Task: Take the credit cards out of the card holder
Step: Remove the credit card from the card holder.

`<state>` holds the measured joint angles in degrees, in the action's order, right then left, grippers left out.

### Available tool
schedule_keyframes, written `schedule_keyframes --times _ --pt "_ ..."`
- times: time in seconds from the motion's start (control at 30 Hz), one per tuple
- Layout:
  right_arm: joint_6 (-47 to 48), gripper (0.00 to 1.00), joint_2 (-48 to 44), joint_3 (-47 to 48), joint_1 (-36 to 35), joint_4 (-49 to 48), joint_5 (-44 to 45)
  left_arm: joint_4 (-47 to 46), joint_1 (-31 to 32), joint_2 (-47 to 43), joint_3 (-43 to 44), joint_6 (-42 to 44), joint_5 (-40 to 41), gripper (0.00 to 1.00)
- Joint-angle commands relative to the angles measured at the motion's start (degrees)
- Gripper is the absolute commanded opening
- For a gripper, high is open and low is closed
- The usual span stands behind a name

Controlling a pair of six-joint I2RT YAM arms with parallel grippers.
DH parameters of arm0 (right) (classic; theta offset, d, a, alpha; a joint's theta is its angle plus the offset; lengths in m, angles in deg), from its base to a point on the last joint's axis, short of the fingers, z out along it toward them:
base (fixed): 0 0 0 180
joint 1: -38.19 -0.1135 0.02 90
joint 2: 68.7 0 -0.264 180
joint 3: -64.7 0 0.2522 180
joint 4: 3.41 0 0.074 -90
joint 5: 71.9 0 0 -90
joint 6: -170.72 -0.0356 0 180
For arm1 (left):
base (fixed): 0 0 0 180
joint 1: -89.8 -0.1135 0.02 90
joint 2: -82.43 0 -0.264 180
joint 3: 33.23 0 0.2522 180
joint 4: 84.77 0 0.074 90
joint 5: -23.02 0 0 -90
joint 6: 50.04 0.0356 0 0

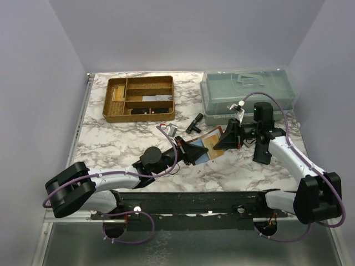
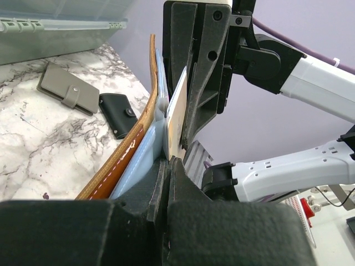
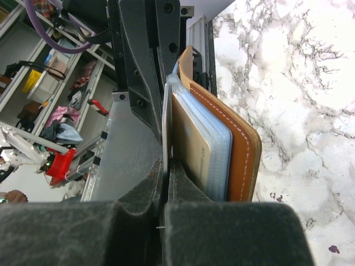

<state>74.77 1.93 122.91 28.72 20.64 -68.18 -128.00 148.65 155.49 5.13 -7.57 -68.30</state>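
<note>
The reddish-brown card holder [image 1: 212, 145] is held up off the marble table, open, between both grippers. My left gripper [image 1: 191, 151] is shut on the lower edge of one of its pale blue inner pocket leaves [image 2: 136, 158]. The leather cover [image 2: 145, 113] bows away to the left. My right gripper [image 1: 228, 136] comes from the opposite side and is shut on a thin pale credit card [image 2: 176, 116], seen edge-on [image 3: 166, 124] in the right wrist view. Another tan card [image 3: 191, 147] sits inside the clear pockets against the leather cover [image 3: 236, 147].
A gold-brown divided tray [image 1: 140, 98] stands at the back left, and a clear lidded box [image 1: 247, 91] at the back right. A grey snap wallet [image 2: 66, 88] and a small black pouch [image 2: 117, 113] lie on the marble to the right of the card holder.
</note>
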Motion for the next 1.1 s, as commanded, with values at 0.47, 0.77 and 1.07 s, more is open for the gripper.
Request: schedule_keyframes --times 0.47,0.77,1.07 --pt "-3.1 0.01 -0.1 -1.5 1.3 -3.2 -5.2 -3.6 -1.7 -1.7 -1.9 -0.2 -1.2 0.0" --pt "-4.6 0.0 0.8 -2.0 1.4 -4.8 -5.5 -5.7 -1.7 3.1 1.5 -2.2 -3.9 0.28" --pt "-5.0 0.0 0.9 -2.1 1.3 -5.1 -6.1 -6.3 -1.7 5.7 2.2 -3.6 -2.8 0.36"
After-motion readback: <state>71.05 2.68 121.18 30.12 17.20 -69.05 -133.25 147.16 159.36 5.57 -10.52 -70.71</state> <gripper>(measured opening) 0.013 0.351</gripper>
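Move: The credit card in the opened card holder hangs between my hands: its middle lies roughly 4 cm to the right of my left fingers and 1 cm ahead, and the leather cover sits about 3 cm right, 1 cm ahead and 2 cm lower. On the table some 12 cm below, the black tool is about 15 cm ahead and 2 cm left, the grey holder 22 cm right and 6 cm ahead. From my right hand the card is about 3 cm left, level fore and aft. I draw my left hand, still shut at the near edge of the card and its sleeve, about 1.5 cm left, away from my right hand, then open its fingers to about a third while easing some 2 cm back right, so they end spread around that edge. My right hand keeps its pinch on the sleeve's other side and holds nearly still. ##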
